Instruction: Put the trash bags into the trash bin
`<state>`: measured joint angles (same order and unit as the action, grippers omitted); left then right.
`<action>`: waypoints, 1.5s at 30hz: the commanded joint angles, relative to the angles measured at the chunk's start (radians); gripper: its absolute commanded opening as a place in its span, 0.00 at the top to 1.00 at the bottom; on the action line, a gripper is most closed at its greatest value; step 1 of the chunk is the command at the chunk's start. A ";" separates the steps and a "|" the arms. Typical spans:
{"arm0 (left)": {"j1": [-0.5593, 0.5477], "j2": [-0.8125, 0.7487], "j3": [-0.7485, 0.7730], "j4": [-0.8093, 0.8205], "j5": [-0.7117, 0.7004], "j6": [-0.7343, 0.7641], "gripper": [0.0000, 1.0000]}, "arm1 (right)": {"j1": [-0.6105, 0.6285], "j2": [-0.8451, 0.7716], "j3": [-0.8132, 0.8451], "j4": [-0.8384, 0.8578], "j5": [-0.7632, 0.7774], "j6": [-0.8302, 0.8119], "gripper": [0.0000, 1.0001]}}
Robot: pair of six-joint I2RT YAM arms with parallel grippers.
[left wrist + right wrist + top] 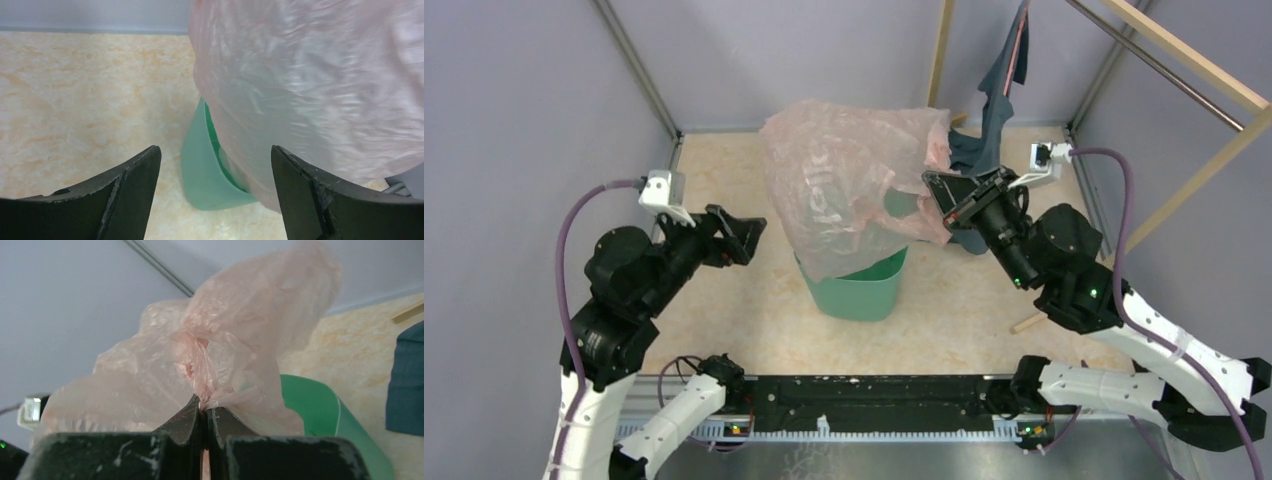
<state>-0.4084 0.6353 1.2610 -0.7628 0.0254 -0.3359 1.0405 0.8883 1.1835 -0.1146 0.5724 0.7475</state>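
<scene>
The pale-pink trash bag [849,185] billows over the mint-green trash bin [859,290] in the middle of the table, hiding most of the bin's opening, its lower end hanging inside. My right gripper [936,190] is shut on a bunched fold of the film at the bag's right side. In the right wrist view the jaws [204,407] pinch the twisted pink bag [200,365], with the bin's rim [310,400] behind. My left gripper [749,232] stands open left of the bag, apart from it. Between its fingers the left wrist view shows the bin [202,170] and the bag [310,85].
A dark blue-grey garment [989,130] hangs from a wooden frame [1184,55] at the back right, just behind the right gripper. Grey walls enclose the marbled tabletop [724,320]. A wooden stick [1029,322] lies near the right arm.
</scene>
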 commanded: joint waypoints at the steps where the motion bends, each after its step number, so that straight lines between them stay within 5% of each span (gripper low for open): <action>1: -0.003 0.163 0.194 0.000 0.018 -0.086 0.14 | 0.004 -0.054 0.030 -0.026 -0.113 -0.279 1.00; 5: -0.003 0.289 0.246 0.074 0.197 -0.151 0.13 | 0.004 -0.074 0.042 -0.061 -0.189 -0.390 1.00; 15: -0.003 0.436 0.226 0.378 0.352 -0.147 0.13 | 0.004 -0.054 0.086 -0.113 -0.333 -0.561 1.00; 20: -0.003 0.509 0.276 0.461 0.368 -0.138 0.17 | 0.003 -0.025 0.142 -0.175 -0.577 -0.732 1.00; 26: -0.003 0.531 0.359 0.496 0.232 -0.067 0.12 | 0.003 -0.009 0.146 -0.205 -0.697 -0.783 1.00; 34: -0.003 0.560 0.396 0.592 0.166 -0.012 0.11 | 0.004 0.034 0.177 -0.235 -0.713 -0.790 1.00; 39: -0.003 0.681 0.436 0.564 0.404 -0.057 0.19 | 0.003 0.028 0.181 -0.225 -0.687 -0.782 1.00; 45: -0.031 0.532 0.132 0.588 0.472 -0.068 0.35 | 0.003 -0.018 0.148 -0.169 -0.455 -0.714 1.00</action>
<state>-0.4194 1.2831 1.5658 -0.1944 0.4145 -0.4000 1.0405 0.9218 1.3125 -0.3630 -0.0437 -0.0170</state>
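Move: The pink trash bag spreads from the right hand's shut fingers, its middle about 14 cm to that hand's left, 4 cm ahead and 7 cm below. From the open left hand it lies some 16 cm to the right and 7 cm ahead, about level in height. The green bin stands under it, about 17 cm right, 3 cm ahead and 25 cm below the left hand. The blue-grey cloth is roughly 25 cm ahead, 12 cm right and 38 cm below the right hand. Still pinching the bag's gathered end, the right hand draws back about 7 cm and a little left, rolling its left side down some 40 degrees while its fingers tip up and turn counter-clockwise. The left hand sweeps forward and right over the bag's far left part, climbs high, then dips, turning clockwise and starting to close; its contact with the plastic can't be told. ##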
